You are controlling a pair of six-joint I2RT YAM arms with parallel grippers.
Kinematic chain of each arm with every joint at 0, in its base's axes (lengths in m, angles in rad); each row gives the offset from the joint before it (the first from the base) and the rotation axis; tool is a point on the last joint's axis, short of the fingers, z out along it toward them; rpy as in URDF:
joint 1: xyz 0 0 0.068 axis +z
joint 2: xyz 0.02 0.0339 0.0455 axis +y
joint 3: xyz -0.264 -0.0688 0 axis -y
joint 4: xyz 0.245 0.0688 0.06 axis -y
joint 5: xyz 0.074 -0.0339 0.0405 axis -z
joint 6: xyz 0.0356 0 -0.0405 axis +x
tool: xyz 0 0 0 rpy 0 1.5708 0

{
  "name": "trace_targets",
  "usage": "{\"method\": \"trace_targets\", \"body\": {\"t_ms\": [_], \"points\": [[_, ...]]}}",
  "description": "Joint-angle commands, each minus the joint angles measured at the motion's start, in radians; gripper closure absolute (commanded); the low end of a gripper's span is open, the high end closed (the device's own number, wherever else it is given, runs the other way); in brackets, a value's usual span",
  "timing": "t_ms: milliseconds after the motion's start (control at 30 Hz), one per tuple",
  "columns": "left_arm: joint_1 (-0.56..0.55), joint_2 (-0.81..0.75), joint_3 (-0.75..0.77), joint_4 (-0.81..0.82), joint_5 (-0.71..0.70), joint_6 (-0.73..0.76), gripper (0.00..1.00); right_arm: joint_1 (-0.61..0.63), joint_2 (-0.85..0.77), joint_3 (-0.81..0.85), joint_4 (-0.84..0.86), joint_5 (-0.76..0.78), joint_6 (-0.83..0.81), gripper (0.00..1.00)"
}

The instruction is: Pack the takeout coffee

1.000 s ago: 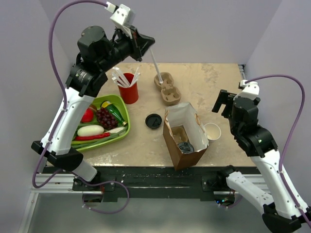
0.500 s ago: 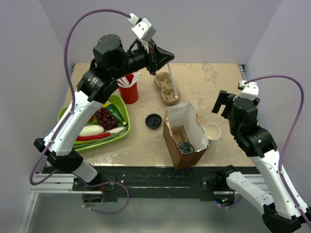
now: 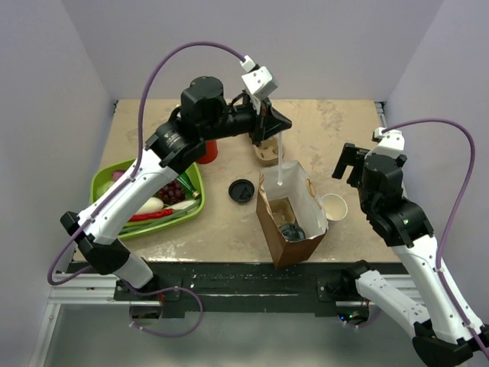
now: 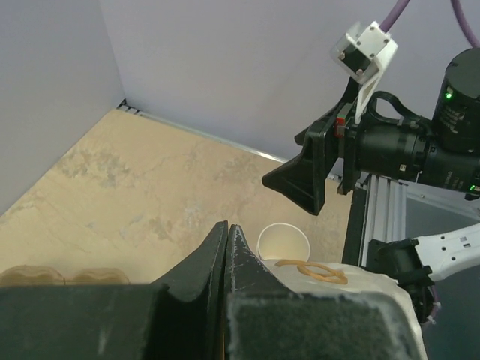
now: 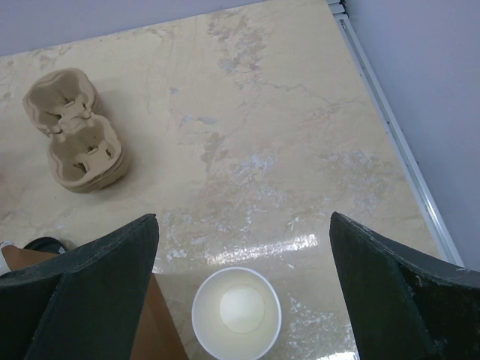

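Observation:
The takeout coffee (image 3: 291, 230) shows only as a round black lid deep inside the open brown paper bag (image 3: 272, 222). My left gripper (image 3: 273, 126) hangs above the bag's back edge, shut on a white straw (image 3: 282, 164) whose lower end dips toward the bag's mouth. In the left wrist view the jaws (image 4: 227, 226) are pressed together and the straw itself is hidden; the bag's white rim and twine handle (image 4: 315, 270) lie just below. My right gripper (image 3: 348, 160) (image 5: 244, 219) stands wide open and holds nothing, above the table to the right of the bag.
A lidless white cup (image 3: 334, 206) (image 5: 236, 311) (image 4: 283, 241) stands right of the bag. A loose black lid (image 3: 241, 189) lies left of it. A cardboard cup carrier (image 5: 75, 127), a red cup of straws (image 3: 208, 151) and a green produce tray (image 3: 107, 170) sit further back and left.
My left arm has swung right and down, carrying the straw from above the red cup and carrier to over the bag. The right arm has not moved.

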Motion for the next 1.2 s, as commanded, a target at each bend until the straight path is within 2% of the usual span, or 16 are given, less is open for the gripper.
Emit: {"method": "trace_targets", "body": {"t_ms": [0,67,167,200,267,300,367,567,600,700,767,867,900,1000,1100,1167], "points": [[-0.050,-0.017,-0.062,0.082,-0.127,0.052,1.00,0.000,-0.009,-0.004,0.039,0.022,-0.011,0.02],[-0.059,-0.015,-0.084,0.090,-0.150,0.079,0.96,-0.001,-0.009,-0.005,0.039,0.027,-0.012,0.02],[-0.068,-0.024,-0.138,0.111,-0.166,0.091,0.66,0.000,-0.013,-0.008,0.036,0.027,-0.012,0.02],[-0.070,-0.032,-0.156,0.119,-0.167,0.089,0.48,-0.001,-0.013,-0.008,0.034,0.029,-0.012,0.02],[-0.070,-0.038,-0.162,0.120,-0.183,0.085,0.38,-0.001,-0.014,-0.007,0.033,0.032,-0.011,0.02],[-0.070,-0.040,-0.158,0.126,-0.193,0.085,0.21,-0.001,-0.014,-0.007,0.033,0.030,-0.012,0.02],[-0.070,-0.041,-0.143,0.125,-0.210,0.082,0.01,-0.001,-0.014,-0.002,0.033,0.029,-0.011,0.02],[-0.070,-0.007,-0.052,0.090,-0.365,0.025,0.00,0.000,-0.003,0.002,0.034,0.021,-0.004,0.02],[-0.068,0.002,-0.040,0.082,-0.459,0.002,0.00,0.000,-0.002,0.004,0.036,0.021,-0.003,0.02],[-0.052,0.051,0.049,0.019,-0.618,-0.024,0.00,0.000,0.001,0.009,0.036,0.023,0.005,0.02],[-0.007,0.075,0.095,-0.002,-0.637,-0.065,0.00,-0.001,0.003,0.009,0.034,0.029,0.011,0.02],[0.135,0.123,0.118,-0.051,-0.579,-0.173,0.00,-0.001,0.009,0.016,0.028,0.044,0.017,0.02],[0.181,0.129,0.109,-0.067,-0.636,-0.206,0.00,0.000,0.012,0.021,0.028,0.053,0.022,0.02],[0.223,0.097,0.022,-0.062,-0.791,-0.254,0.00,-0.001,0.020,0.025,0.025,0.119,0.043,0.02],[0.257,0.011,-0.124,-0.030,-0.897,-0.314,0.00,-0.001,0.023,0.027,0.024,0.154,0.057,0.02],[0.275,-0.045,-0.222,0.010,-0.911,-0.319,0.00,-0.001,0.030,0.027,0.024,0.156,0.057,0.02]]}}
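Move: The left hand, shut on an upright white straw, is high over the far part of the paper bag; the bag's middle is about 5 cm back, 6 cm right and 35 cm below. From this hand, the black lid lies 8 cm ahead, 8 cm left, and the white cup level, 20 cm right, both over 40 cm down. From the right hand the bag is some 18 cm left, 5 cm back, 21 cm below. Left hand lowers the straw 6 cm into the bag, releases, then swings some 25 cm forward-left, turning counter-clockwise. ##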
